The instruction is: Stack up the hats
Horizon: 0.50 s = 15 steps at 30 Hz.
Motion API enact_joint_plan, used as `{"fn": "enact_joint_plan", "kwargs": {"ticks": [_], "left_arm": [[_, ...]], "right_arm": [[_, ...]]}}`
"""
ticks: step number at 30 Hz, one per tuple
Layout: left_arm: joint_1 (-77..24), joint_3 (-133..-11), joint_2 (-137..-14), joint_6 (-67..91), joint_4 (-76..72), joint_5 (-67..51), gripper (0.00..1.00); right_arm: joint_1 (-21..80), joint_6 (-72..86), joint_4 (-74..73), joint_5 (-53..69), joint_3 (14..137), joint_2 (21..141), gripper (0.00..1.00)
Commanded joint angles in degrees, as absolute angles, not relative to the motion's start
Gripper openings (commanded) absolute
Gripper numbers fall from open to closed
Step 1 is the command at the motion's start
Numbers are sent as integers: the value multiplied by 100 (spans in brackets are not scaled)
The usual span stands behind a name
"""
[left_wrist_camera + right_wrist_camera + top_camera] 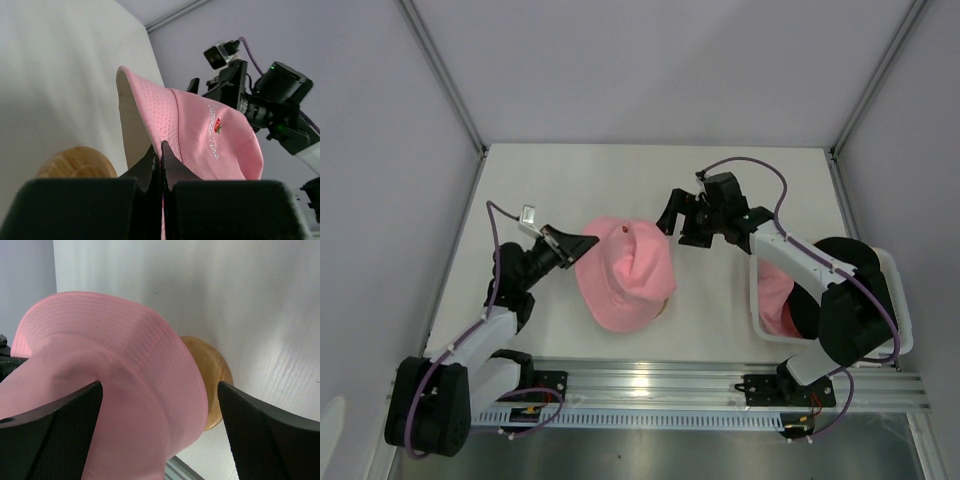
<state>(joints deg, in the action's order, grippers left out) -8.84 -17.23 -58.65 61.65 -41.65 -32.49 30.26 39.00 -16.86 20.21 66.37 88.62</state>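
Observation:
A pink hat (623, 278) with a small red emblem lies over the wooden round-topped stand (75, 161) in the middle of the table. My left gripper (584, 244) is shut on the left edge of its brim; in the left wrist view the black fingertips (161, 150) pinch the pink fabric (215, 145) between them. My right gripper (680, 215) hangs open just beyond the hat's far right side. In the right wrist view its wide-apart fingers (55, 425) frame the pink hat (110, 385) and the stand (212, 375) without touching them.
A white basket (903, 310) stands at the right, under my right arm. Pink fabric (775, 292) and something black (847, 252) lie in it, partly hidden by the arm. An aluminium rail (660, 385) runs along the near edge.

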Motion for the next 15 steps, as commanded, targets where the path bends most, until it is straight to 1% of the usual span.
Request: {"fn": "enact_joint_plan", "kwargs": {"ticks": [1,4,6,11,15], "left_arm": [[-853,-1872,-5485,5486,-2861,-2638,1],[-852,-1820,-5353,5055,-2008,-2111,1],[-844,-1688,-5405,4914,-1820,-1864,1],[-853,-1371,-5800,4887,-2249,-1819,1],[-905,-1214,-6423,4781,-3056,-2100,1]], "right_arm": [[3067,3788,-1995,1627,6952,8789,99],[3067,3762,-2171,1512,6935,8649,100],[3093,3762,-2188,1459,6891,8578,100],[3138,3753,-2215,1362,6803,8499,100],[3199,3727,-2285,1292,6794,8508,99]]}}
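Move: The wooden stand's round head, hidden under the pink hat, is about 10 cm to the right of the left gripper, 3 cm nearer the base and 2 cm lower; that gripper's shut fingers already hold the hat's left brim. The stand's foot is straight below the head, some 20 cm lower than the gripper. From the open right gripper, the head is about 8 cm to the left, 6 cm back and roughly level. Keep the left gripper shut on the hat's left brim and draw it down beside the stand, about 10 cm, steadily. Ease it some 3 cm to the left as it starts down, and tip the fingers about 15 degrees downward with a slight roll, so the brim is pulled down around the head. ##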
